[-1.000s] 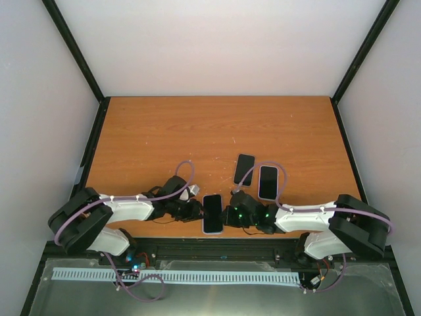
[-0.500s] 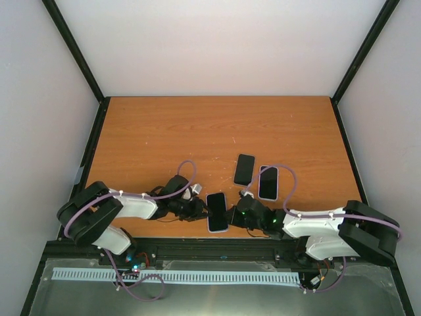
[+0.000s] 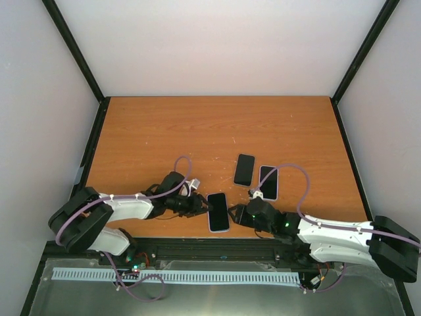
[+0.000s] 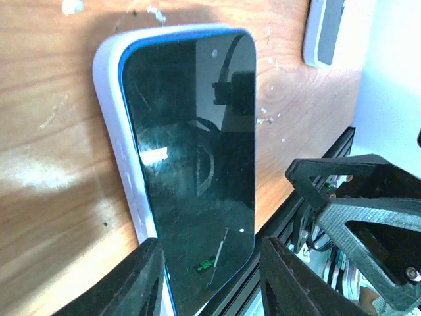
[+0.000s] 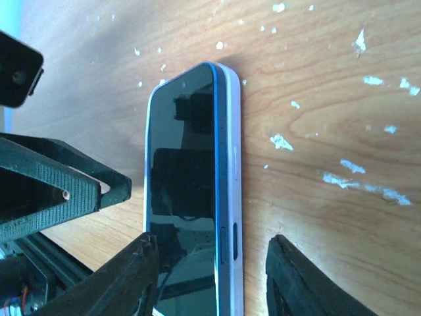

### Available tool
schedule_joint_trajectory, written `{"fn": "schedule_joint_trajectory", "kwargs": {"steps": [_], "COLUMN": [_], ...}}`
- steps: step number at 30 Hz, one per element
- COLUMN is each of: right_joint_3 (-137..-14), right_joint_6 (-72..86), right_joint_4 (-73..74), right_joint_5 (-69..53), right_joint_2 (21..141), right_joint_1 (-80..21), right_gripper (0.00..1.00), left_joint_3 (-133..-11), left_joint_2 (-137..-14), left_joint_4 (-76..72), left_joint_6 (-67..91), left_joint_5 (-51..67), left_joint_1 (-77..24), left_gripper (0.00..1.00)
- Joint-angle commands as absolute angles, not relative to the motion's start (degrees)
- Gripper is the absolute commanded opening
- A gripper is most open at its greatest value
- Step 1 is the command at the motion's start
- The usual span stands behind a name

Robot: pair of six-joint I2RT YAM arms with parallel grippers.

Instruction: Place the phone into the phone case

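Note:
A dark-screened phone (image 3: 218,212) with a blue rim lies in the white phone case (image 4: 108,112) close to the table's front edge. In the right wrist view the phone (image 5: 181,184) shows its blue side and buttons above the case wall (image 5: 231,151), so that long side sits high. My left gripper (image 3: 199,206) stands open on the phone's left, and its fingers (image 4: 141,276) straddle the near end of the phone (image 4: 191,151). My right gripper (image 3: 238,215) is open on the opposite side. Its fingers (image 5: 296,276) flank the phone, with a gap on the case side.
A bare black phone (image 3: 245,169) and another phone in a white case (image 3: 268,182) lie just behind my right gripper. The table's front edge and a black rail (image 3: 217,247) run right below the cased phone. Walls enclose the table on three sides.
My right gripper has opened and its arm has stretched out low to the right. The cased phone has slid slightly right. My left gripper has stayed at the phone's left side.

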State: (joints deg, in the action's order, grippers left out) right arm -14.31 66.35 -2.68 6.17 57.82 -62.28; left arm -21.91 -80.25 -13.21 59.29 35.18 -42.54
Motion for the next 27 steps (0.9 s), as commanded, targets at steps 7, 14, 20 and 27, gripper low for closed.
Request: {"fn": "schedule_joint_trajectory", "kwargs": {"steps": [7, 14, 20, 27], "right_joint_3": [-15.9, -17.8, -19.0, -20.5], "right_joint_6": [63.4, 62.3, 62.5, 62.7], "right_joint_4": [-1.9, -8.2, -13.4, -20.6], "right_joint_5": [8.3, 5.2, 1.6, -1.3], "right_joint_2": [58.1, 67.7, 75.0, 78.0], "right_joint_1": [-62.6, -62.5, -62.5, -62.4], "right_gripper": [0.65, 0.8, 0.87, 0.87], "left_joint_3": [-21.1, -19.2, -18.0, -16.4], "left_joint_2": [-77.9, -78.7, -81.1, -81.8], "left_joint_4": [-13.3, -15.5, -18.8, -21.8], "left_joint_6": [56.2, 56.2, 56.5, 57.4], "left_joint_5": [38.2, 39.4, 41.7, 42.2], "left_joint_1": [-36.4, -35.6, -35.5, -35.6], "left_gripper": [0.42, 0.44, 0.42, 0.38]}}
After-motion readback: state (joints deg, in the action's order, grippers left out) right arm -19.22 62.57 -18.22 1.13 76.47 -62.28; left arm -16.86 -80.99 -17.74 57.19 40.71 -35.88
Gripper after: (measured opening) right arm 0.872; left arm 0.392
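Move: The phone, lying in its case with the right edge proud, has its middle about 5 cm left of the right hand, level with it fore and aft and 3 cm below. From that hand the black phone lies 17 cm ahead and 5 cm right, the other cased phone 12 cm ahead and 14 cm right. From the left hand, the phone's middle is some 4 cm right, 3 cm back and 3 cm below. Right fingers open wide, dip, then reach about 5 cm left astride the phone; left hand eases 2.5 cm left. ##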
